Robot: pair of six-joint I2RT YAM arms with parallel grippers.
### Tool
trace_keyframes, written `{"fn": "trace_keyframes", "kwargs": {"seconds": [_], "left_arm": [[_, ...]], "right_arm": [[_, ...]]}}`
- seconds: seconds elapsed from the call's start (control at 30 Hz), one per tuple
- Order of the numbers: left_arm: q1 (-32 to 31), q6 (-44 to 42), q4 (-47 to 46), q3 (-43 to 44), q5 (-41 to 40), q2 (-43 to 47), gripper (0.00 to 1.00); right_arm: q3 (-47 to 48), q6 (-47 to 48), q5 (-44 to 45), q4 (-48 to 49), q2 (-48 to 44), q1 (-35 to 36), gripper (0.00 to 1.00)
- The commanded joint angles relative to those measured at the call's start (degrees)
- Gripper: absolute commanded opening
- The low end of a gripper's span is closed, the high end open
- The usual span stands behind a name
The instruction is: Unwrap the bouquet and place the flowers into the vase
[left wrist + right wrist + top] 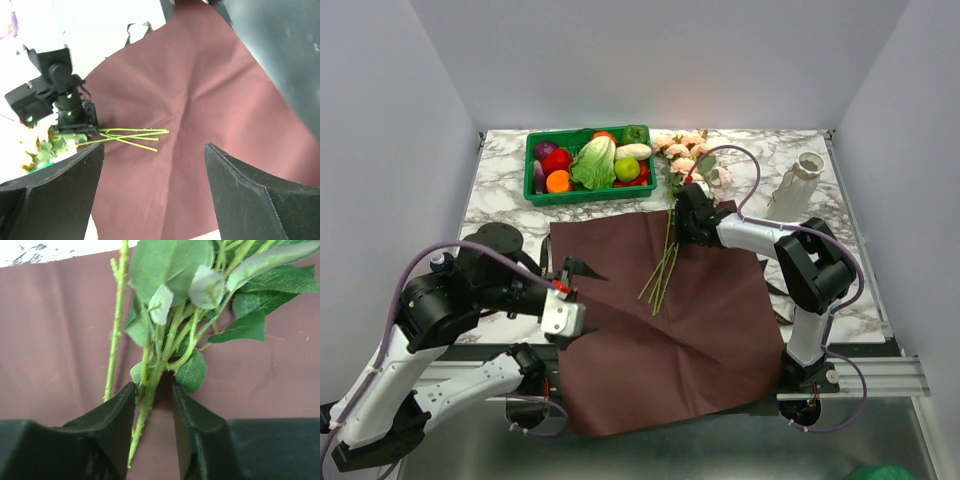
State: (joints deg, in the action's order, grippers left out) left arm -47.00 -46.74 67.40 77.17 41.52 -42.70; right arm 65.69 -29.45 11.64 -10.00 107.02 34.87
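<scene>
The bouquet lies unwrapped. Its dark red paper is spread flat on the table. The flowers rest with their peach-pink blooms beyond the paper's far edge and their green stems on the paper. My right gripper is low over the stems just below the leaves. Its jaws straddle a bundle of stems, with a gap still showing on one side. My left gripper hangs wide open over the paper's left part, holding nothing. The off-white vase stands at the far right.
A green tray of vegetables sits at the back left, right beside the blooms. One stem lies apart, left of the gripped bundle. The right arm's cable loops between the flowers and the vase. The paper overhangs the table's near edge.
</scene>
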Motion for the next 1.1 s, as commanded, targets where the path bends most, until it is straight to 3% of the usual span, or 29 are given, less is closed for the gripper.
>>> {"fn": "trace_keyframes", "kwargs": {"seconds": [0.0, 0.1, 0.2, 0.77, 1.07], "left_arm": [[-0.28, 17.02, -12.02, -0.35, -12.64, -4.49, 0.91], [-0.11, 22.12, -10.71, 1.05, -18.38, -10.29, 0.91], [-0.02, 23.53, -8.95, 0.36, -21.38, -14.51, 0.91], [8.33, 27.84, -19.31, -15.72, -27.28, -22.78, 0.86], [13.51, 27.05, -23.98, -21.35, -26.31, -25.06, 0.84]], "right_arm": [[2.69, 0.71, 4.18, -0.28, 1.43, -0.07, 0.31], [2.78, 0.80, 4.36, -0.20, 1.70, -0.07, 0.15], [1.81, 0.27, 4.10, 0.07, 0.82, 0.02, 0.07], [-11.81, 1.06, 7.08, 1.30, -21.05, 3.01, 0.08], [-22.70, -1.05, 14.72, -1.78, -32.21, 3.01, 0.05]]}}
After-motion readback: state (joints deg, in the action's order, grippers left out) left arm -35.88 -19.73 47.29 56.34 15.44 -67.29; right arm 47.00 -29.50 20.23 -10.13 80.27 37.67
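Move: The right hand has its half-open fingers around one leafy flower stem, which lies about 1 cm ahead of and 1 cm below its hand point. The next stem runs some 3 cm to its left, the blossoms lie about 18 cm ahead and the vase stands roughly 21 cm right and 5 cm ahead. From the high left hand, the cut stem ends lie some 18 cm ahead, 8 cm right and 32 cm down, the gripped stem spot about 33 cm ahead, 15 cm right and 31 cm down. The right hand creeps about 1 cm forward as its fingers close and pinch the stem just below its leaves, then lifts some 8 cm while drawing back and finally swings right, away from the other stems, ending about 6 cm back, 5 cm right and 6 cm up with the pinch kept. Meanwhile the left hand, fingers staying wide open, first swings forward and then mostly sinks, some 15 cm forward and 20 cm down in all, turning roughly 45 degrees counter-clockwise, to hover over the brown wrapping paper closer to the cut stem ends. ##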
